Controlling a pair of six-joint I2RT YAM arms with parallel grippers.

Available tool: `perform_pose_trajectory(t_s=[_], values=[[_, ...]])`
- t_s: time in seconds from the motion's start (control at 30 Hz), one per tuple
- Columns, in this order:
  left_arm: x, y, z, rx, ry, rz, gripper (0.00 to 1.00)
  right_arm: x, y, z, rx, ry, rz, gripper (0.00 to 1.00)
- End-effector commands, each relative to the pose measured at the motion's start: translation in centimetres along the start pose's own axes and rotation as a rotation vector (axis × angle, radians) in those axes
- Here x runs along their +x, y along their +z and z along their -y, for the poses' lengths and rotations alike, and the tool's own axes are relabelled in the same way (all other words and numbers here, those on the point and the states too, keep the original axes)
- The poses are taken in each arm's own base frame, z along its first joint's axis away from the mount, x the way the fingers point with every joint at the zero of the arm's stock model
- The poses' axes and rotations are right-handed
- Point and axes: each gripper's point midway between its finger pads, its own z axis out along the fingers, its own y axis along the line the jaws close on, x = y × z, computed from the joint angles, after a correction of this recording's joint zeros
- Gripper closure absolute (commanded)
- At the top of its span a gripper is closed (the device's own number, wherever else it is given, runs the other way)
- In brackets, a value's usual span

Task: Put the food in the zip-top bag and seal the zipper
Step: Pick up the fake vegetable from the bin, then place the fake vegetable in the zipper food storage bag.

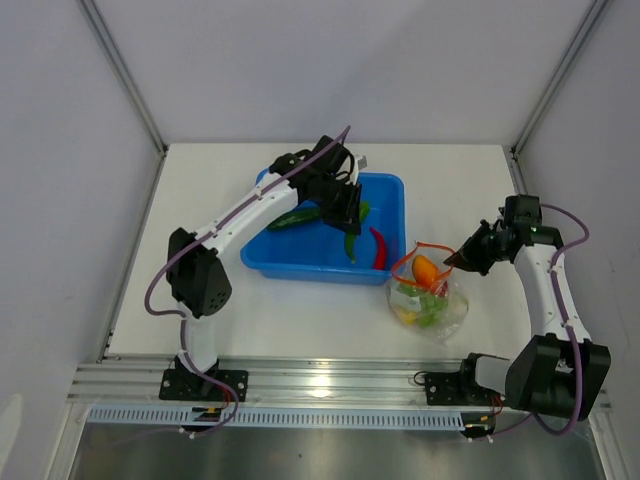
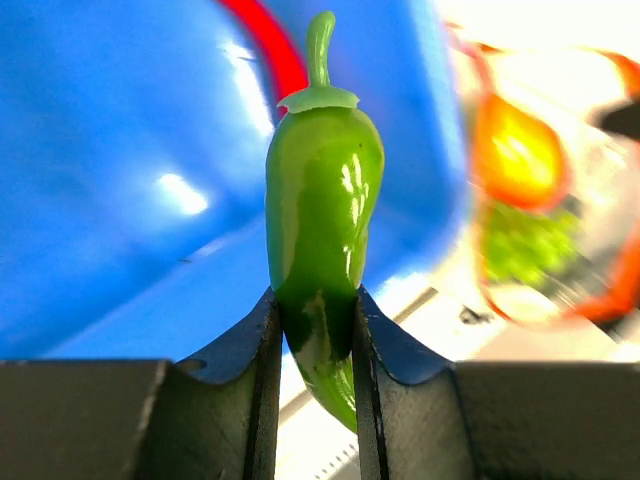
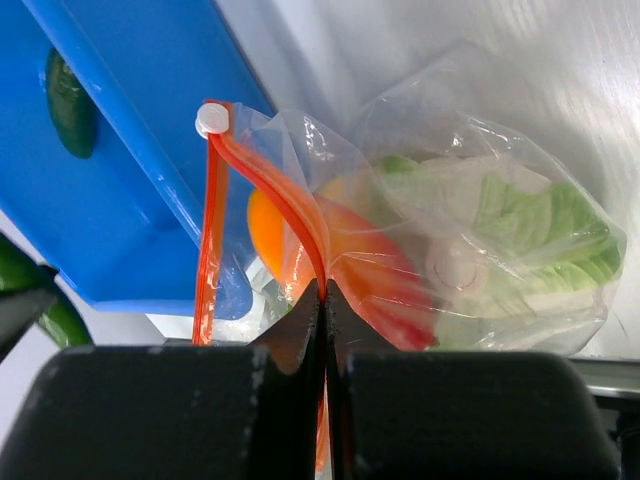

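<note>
My left gripper (image 1: pixel 347 212) hangs over the blue tub (image 1: pixel 300 262), shut on a toy green pepper (image 2: pixel 322 190) that it holds by the lower end, stem pointing away. A dark green cucumber (image 1: pixel 295 218) and a red chili (image 1: pixel 379 248) lie in the tub. The clear zip-top bag (image 1: pixel 430 300) lies right of the tub, with an orange fruit (image 3: pixel 265 230) and green food (image 3: pixel 540 225) inside. My right gripper (image 3: pixel 323 295) is shut on the orange-red zipper (image 3: pixel 270 195) at the bag's mouth, which stands open in a loop. A white slider (image 3: pixel 211 120) sits at the strip's end.
The tub's right wall (image 3: pixel 120 150) stands close against the bag's mouth. A metal rail (image 1: pixel 330 380) runs along the table's near edge, with both arm bases on it. White walls close in the table at the back and sides.
</note>
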Motion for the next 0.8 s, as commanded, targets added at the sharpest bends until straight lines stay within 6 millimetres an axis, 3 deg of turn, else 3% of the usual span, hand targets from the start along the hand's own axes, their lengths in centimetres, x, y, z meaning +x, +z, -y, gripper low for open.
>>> perform_pose_trajectory(t_s=[0.0, 0.1, 0.23, 0.47, 0.77], values=[[1.7, -2.6, 4.4, 0.196, 0.037, -0.038, 0.99, -1.2, -0.6, -1.4, -0.067, -0.047, 0.079, 1.0], [3.0, -4.4, 7.4, 0.316, 0.077, -0.052, 0.99, -0.9, -0.9, -1.8, -0.079, -0.061, 0.078, 1.0], [5.1, -5.4, 9.6, 0.427, 0.063, -0.107, 0.99, -0.3, -1.4, -2.7, -0.085, -0.121, 0.093, 1.0], [8.3, -5.1, 11.7, 0.503, 0.036, -0.247, 0.99, 0.6, -3.1, -3.5, -0.098, -0.258, 0.175, 1.0], [9.6, -5.8, 13.4, 0.586, -0.015, -0.305, 0.95, 1.4, -5.4, -4.0, -0.135, -0.374, 0.27, 1.0]])
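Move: The left gripper already holds the green pepper, clear of the bin floor. From it the bag's open mouth lies roughly 16 cm right, 6 cm back and 5 cm lower, with the orange food inside about 17 cm right and 5 cm back. The red chili is some 6 cm ahead and 7 cm right, the cucumber about 14 cm ahead and 14 cm left, both 17 cm below. From the right gripper, the mouth's middle is 7 cm left, about level. Bring the left gripper back about 14 cm and some 5 cm right, rising 4 cm, out over the bin's near wall towards the bag mouth; keep the pepper pinched and swing the fingertips some 30 degrees to point back and right. Keep the right gripper pinching the zipper edge and lift it about 5 cm, easing slightly left, its fingers tipping up some 20 degrees. ##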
